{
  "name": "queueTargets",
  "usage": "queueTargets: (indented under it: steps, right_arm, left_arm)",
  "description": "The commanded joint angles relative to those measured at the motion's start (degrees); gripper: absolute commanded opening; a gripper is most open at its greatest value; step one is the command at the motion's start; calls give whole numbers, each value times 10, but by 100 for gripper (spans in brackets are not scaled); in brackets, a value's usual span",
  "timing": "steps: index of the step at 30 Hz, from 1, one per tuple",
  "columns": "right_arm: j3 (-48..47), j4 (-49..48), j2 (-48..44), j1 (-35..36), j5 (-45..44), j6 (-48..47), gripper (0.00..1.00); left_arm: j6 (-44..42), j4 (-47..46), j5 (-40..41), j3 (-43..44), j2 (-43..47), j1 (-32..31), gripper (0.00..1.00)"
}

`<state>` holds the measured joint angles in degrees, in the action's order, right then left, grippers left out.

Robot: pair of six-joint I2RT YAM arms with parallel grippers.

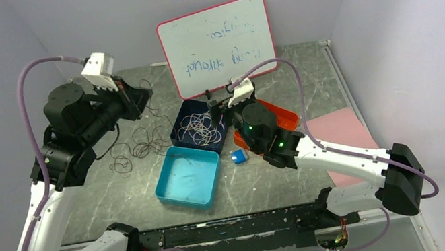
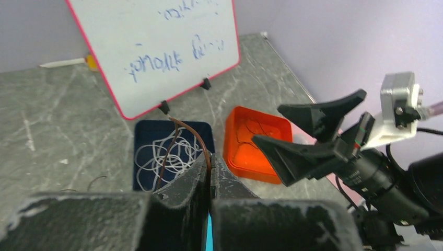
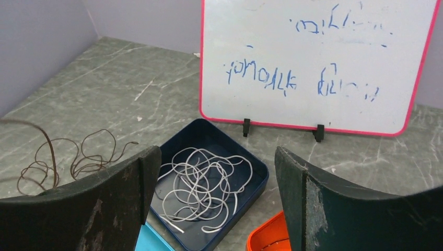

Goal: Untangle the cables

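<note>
My left gripper [image 2: 210,170] is shut on a thin brown cable [image 2: 192,135] that arcs from its fingertips down toward the navy tray [image 2: 140,130]. The top view shows this gripper [image 1: 143,98] raised at the back left, over brown cables [image 1: 141,144] lying looped on the table. A whitish cable [image 3: 201,188] is curled inside the navy tray [image 3: 261,178]. My right gripper [image 3: 217,157] stands open above that tray with nothing between its fingers; the top view has it [image 1: 219,99] at the tray's far side. More brown loops [image 3: 68,157] lie left of the tray.
An orange tray [image 2: 256,141] with a dark strand in it sits right of the navy one. A teal tray [image 1: 187,176] lies nearer, with a small blue object [image 1: 239,157] beside it. A whiteboard [image 1: 216,44] stands at the back; a pink sheet [image 1: 344,132] lies right.
</note>
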<state>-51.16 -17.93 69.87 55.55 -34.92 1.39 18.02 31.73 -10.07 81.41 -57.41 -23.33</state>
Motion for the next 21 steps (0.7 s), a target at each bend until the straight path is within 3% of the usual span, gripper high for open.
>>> queueTargets:
  steps: [1, 11, 21]
  right_arm:
    - [6, 6, -17, -4, -30, 1, 84]
    - [19, 8, -26, -11, -38, 13, 84]
    - [25, 13, -28, -15, -35, 26, 84]
  left_arm:
    - [12, -3, 18, -19, 4, -57, 7]
    - [55, -23, 73, -110, 17, -130, 7]
    - [88, -109, 55, -243, 1, -164, 7]
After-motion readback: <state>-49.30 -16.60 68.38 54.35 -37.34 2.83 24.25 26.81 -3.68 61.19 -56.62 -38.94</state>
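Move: The teal box, where the left hand is taking its brown cable, lies roughly 7 cm back and 4 cm to the right of that hand and nearly 40 cm below it. From the same hand and about as far down, the navy box with the white cable is some 6 cm ahead and 10 cm right; the loose brown tangle is about 2 cm ahead and 8 cm left. From the right hand the teal box is roughly 11 cm back, 11 cm left and 26 cm down. The brown cable, still pinched in the left hand's nearly shut fingers, is carried first mainly to the right, then lowered more steeply towards the teal box. In all the hand sinks about 13 cm, goes some 6 cm right and eases a little back, its fingers tipping down about 15 degrees and keeping their hold. ##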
